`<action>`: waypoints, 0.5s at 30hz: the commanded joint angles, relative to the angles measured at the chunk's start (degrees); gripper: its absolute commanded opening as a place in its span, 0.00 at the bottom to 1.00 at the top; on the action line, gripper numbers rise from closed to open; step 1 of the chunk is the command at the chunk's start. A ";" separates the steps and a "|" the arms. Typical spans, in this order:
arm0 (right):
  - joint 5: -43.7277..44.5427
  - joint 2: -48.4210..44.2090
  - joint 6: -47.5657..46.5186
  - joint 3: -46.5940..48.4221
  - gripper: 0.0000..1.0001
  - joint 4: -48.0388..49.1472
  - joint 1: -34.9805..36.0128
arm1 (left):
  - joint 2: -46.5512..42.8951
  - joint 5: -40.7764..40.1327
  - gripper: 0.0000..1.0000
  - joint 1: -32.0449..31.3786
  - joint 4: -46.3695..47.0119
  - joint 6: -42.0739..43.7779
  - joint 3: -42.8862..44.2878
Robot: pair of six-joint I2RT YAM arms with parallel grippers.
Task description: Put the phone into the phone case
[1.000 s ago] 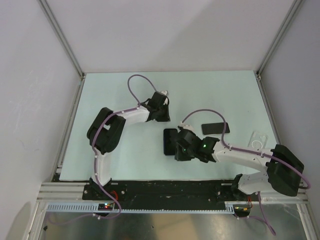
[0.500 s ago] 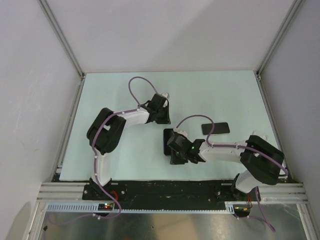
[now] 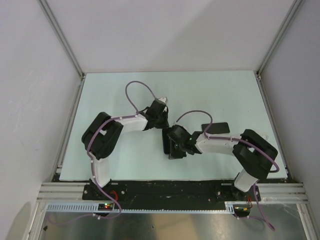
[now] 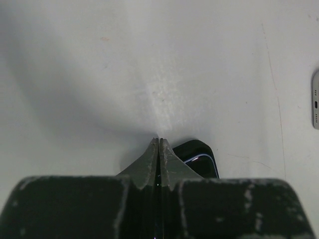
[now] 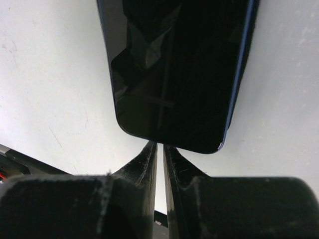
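Note:
The phone [image 5: 172,74], a glossy black slab with a blue edge, lies flat on the pale table [image 3: 125,100]. Around its far corner in the left wrist view [image 4: 202,169] runs the black rim of the phone case [image 4: 199,145]; the phone appears to sit inside it. My left gripper [image 4: 159,140] is shut, tips on the table just beside that corner [image 3: 162,127]. My right gripper [image 5: 159,145] touches the phone's opposite short end [image 3: 174,151]. Its fingers are nearly together, with only a thin slit and nothing between them. The right gripper covers most of the phone [image 3: 166,142] from above.
A second dark slab [image 3: 216,128] lies to the right of the phone, partly under the right arm's cable. Its grey edge with small holes [image 4: 315,99] shows in the left wrist view. The black base rail [image 3: 170,190] runs along the near edge.
The right arm folded leftward and brought its gripper onto the phone's near end. The left gripper came down to the phone's far corner. Both pairs of jaws narrowed.

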 commanded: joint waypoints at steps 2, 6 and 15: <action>6.85 2.24 -4.13 2.48 0.15 -1.14 -4.91 | -5.58 -4.17 0.05 -0.92 -5.63 -3.30 -5.89; 7.95 1.56 -6.18 2.58 0.15 -2.64 -7.56 | -8.93 -7.34 0.06 -0.93 -5.17 -5.59 -9.95; 8.03 2.36 -10.14 2.80 0.15 -2.75 -13.58 | -17.58 -10.47 0.06 -1.76 0.84 -13.89 -22.72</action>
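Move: The phone, lying in its case, sits between the two shut grippers and points nearly straight ahead. Its middle is about 8 cm back from the left hand and 1 cm below, with those tips at the case's far end; from the right hand, at the near end, it is some 8 cm ahead, 2 cm left and 1 cm below. A second black phone lies about 15 cm ahead and 24 cm right of the right hand, which is level with the left hand and 27 cm to its right. Both hands leave the ends of the cased phone in opposite senses with fingers kept shut: the left sweeps about 5 cm left and then draws back some 4 cm, rising about 1 cm and turning some 10 degrees counter-clockwise, so that its tips pass around the far-left corner to the left long side. The right slides low over the table about 5 cm right and 3.5 cm forward, around the near-right corner, and ends with its tips against the right long edge just by that corner. ##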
